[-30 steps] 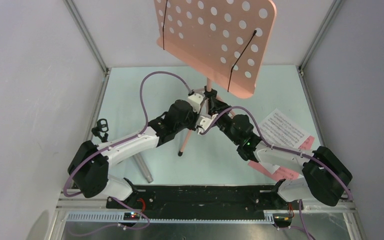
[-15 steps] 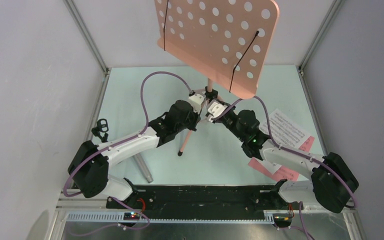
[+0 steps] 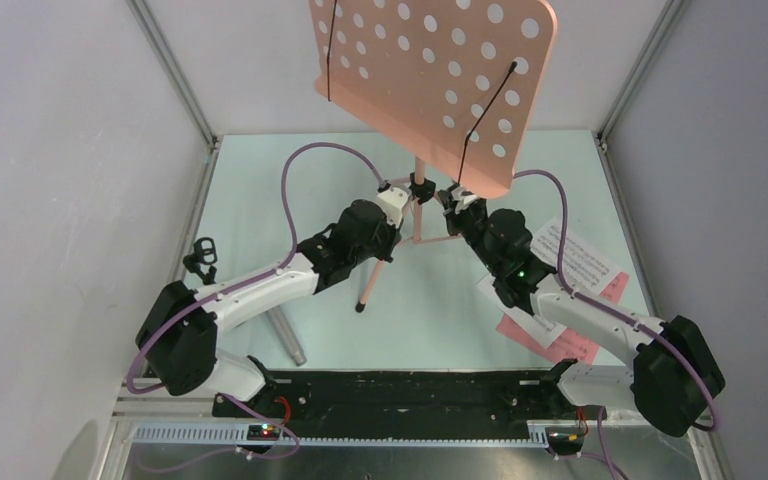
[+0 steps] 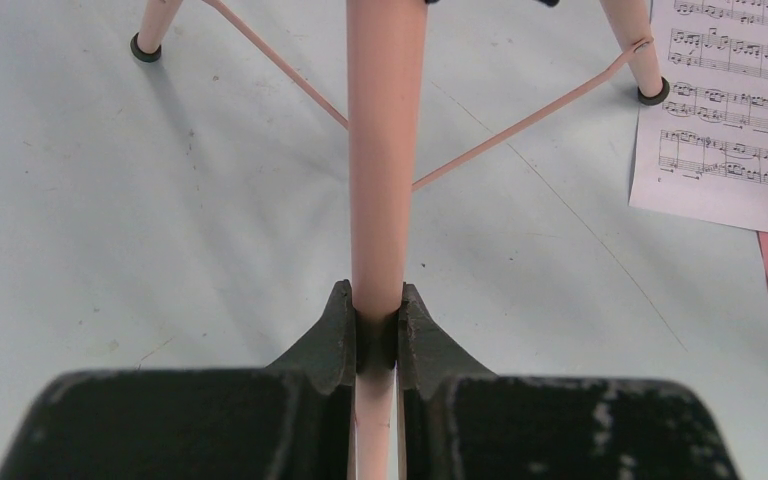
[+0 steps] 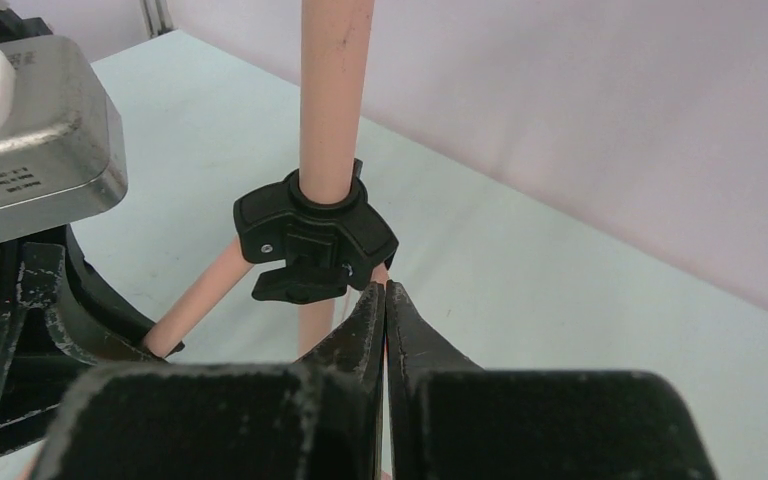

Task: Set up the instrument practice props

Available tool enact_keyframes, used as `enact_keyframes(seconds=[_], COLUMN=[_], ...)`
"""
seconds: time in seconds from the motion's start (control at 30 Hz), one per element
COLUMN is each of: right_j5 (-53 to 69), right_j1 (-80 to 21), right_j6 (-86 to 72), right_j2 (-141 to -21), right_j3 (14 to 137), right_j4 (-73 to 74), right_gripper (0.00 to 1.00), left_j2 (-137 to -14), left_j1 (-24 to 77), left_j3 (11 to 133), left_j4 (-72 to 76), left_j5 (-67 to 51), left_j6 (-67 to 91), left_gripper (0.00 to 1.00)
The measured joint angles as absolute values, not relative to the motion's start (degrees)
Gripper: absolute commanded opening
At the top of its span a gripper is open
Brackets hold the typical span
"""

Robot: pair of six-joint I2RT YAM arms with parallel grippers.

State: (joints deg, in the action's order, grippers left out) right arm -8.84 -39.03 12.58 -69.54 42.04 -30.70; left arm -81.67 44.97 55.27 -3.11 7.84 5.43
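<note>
The salmon-pink music stand stands mid-table, its perforated desk [image 3: 430, 80] high at the back. My left gripper [image 4: 377, 310] is shut on one of the stand's tripod legs, below the collar clamp. My right gripper [image 5: 386, 290] is shut with nothing between its fingers. Its tips sit just below and right of the pole's black collar clamp [image 5: 315, 235]. A white sheet-music page [image 3: 575, 255] and a pink page [image 3: 560, 345] lie flat on the right, partly under my right arm. The small black mic stand [image 3: 200, 255] stands at the left edge. The grey microphone [image 3: 285, 335] lies near my left arm.
Grey walls and aluminium frame posts [image 3: 175, 75] close in the table on three sides. A tripod foot [image 3: 361, 306] rests toward the front, and another foot [image 4: 651, 95] touches the white page. The desk overhangs both wrists.
My right gripper has moved slightly to the right, near the collar clamp, and its jaws have closed. The left gripper keeps its hold on the tripod leg.
</note>
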Motion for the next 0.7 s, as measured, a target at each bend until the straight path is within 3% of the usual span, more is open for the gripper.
enact_keyframes(seconds=[0.17, 0.23, 0.33, 0.53, 0.63, 0.7], right_j5=[-9.8, -10.3, -11.6, -13.0, -13.1, -13.3], right_j1=[-40.2, -40.4, -40.5, -41.2, -41.8, -42.0], right_j6=[12.5, 13.2, 14.2, 16.4, 17.0, 17.0], right_j2=[-69.5, -69.5, -69.5, -67.2, -65.3, -63.8], right_j3=[42.1, 42.1, 42.1, 38.5, 35.8, 34.8], right_j4=[-30.4, -30.4, -30.5, -30.9, -30.1, -28.9], right_gripper=[0.20, 0.31, 0.42, 0.52, 0.55, 0.55], left_j2=[-81.7, -81.7, -81.7, -81.5, -81.3, -81.0], left_j1=[45.0, 45.0, 45.0, 44.9, 44.8, 44.8], left_j3=[55.3, 55.4, 55.6, 55.6, 55.6, 55.6], left_j4=[-3.2, -3.4, -3.9, -8.0, -10.4, -11.2], left_j5=[7.9, 8.0, 8.1, 9.4, 10.2, 10.4], left_j6=[5.5, 5.5, 5.5, 4.5, 4.5, 4.6], left_gripper=[0.00, 0.06, 0.23, 0.55, 0.66, 0.66])
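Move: The left hand grips the music stand's near-left tripod leg; that leg's foot is about 12 cm back, 6 cm left and 16 cm below it, and the black collar 10 cm ahead, 6 cm right and 11 cm above. From the shut right hand the collar is some 3 cm ahead and 5 cm left, about level; the gripped leg is about 7 cm back, 10 cm left and 10 cm lower. Both grippers open: left frees the leg, easing left and down; right backs down some 4 cm from the collar. ##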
